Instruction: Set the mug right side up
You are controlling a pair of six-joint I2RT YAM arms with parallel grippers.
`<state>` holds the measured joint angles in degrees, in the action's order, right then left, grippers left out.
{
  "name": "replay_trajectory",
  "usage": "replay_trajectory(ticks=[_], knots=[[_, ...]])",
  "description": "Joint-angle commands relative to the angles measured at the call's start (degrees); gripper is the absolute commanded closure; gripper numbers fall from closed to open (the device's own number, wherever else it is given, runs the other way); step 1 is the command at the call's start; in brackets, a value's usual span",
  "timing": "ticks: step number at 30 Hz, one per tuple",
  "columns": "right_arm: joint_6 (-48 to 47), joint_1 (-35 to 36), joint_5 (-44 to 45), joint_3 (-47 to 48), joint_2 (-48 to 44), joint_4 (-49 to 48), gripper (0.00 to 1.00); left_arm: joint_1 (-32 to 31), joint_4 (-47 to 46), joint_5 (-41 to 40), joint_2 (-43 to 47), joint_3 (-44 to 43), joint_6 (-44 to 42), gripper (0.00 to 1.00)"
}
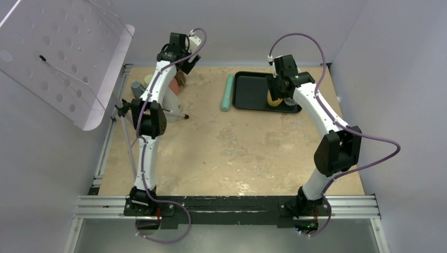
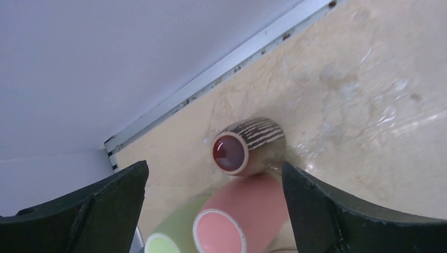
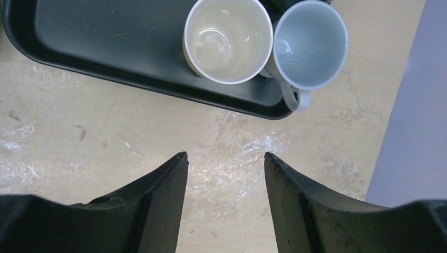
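Observation:
In the left wrist view a pink mug (image 2: pixel 248 211) lies between and below my wide-open left gripper (image 2: pixel 213 168), touching neither finger. Its mouth faces the camera. A brown striped mug (image 2: pixel 248 145) with a dark red inside stands just beyond it, and a green mug (image 2: pixel 174 232) is beside it. From above, the left gripper (image 1: pixel 183 67) hangs at the table's far left corner over the pink mug (image 1: pixel 173 87). My right gripper (image 3: pixel 225 155) is open and empty over bare table, just in front of a cream mug (image 3: pixel 227 39) and a white mug (image 3: pixel 310 45), both mouth up.
The cream and white mugs sit at the near right corner of a black tray (image 1: pixel 248 89). A teal cylinder (image 1: pixel 227 92) lies left of the tray. A grey-blue cup (image 1: pixel 136 87) and a small tripod (image 1: pixel 158 112) stand by the left arm. A clear perforated panel (image 1: pixel 63 58) leans at the left wall.

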<state>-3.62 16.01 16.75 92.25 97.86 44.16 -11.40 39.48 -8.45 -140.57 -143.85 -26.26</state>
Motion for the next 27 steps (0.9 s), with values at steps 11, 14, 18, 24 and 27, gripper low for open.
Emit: replay_trajectory(ticks=[11,14,18,24,27], knots=[[-0.5,0.0,1.0,-1.8,-4.3,-1.6,0.42,0.7,2.1,2.8,-6.7,-0.9,-12.3,0.16],[-0.6,-0.1,1.4,-2.1,-4.5,-1.5,0.42,0.6,6.4,6.3,-6.4,-0.9,-9.9,0.20],[-0.7,-0.1,1.6,-2.0,-4.2,-1.4,0.42,0.5,6.0,13.0,-1.3,7.9,-9.3,0.26],[-0.6,-0.1,1.3,-1.0,-3.5,-1.4,0.42,-0.2,6.2,22.1,5.8,15.7,-8.8,0.29],[-0.8,-0.1,1.2,-0.9,-3.4,-1.5,0.42,-0.5,2.7,24.6,10.5,22.2,-7.9,0.24]])
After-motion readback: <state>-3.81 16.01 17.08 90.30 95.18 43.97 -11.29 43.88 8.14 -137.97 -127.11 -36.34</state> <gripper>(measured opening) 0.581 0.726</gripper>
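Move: The upside-down brown mug stands almost right under the open left hand, about 1 cm to its left and some 13 cm below. Beside the brown mug, the pink mug is about 4 cm back and 6 cm left of the hand, and the green mug roughly 3 cm back and 15 cm left. The white pitcher stands about 11 cm back and 5 cm left. From the right hand the brown mug lies some 21 cm ahead and 50 cm left. Onto the brown mug the left hand drops about 10 cm, its fingers closing part-way from wide open to pinch the mug's sides. It then drags the mug back some 6 cm and right about 4 cm at near-constant height, away from the pink mug, the fingers tipping about 20 degrees steeper and turning clockwise about as much. ##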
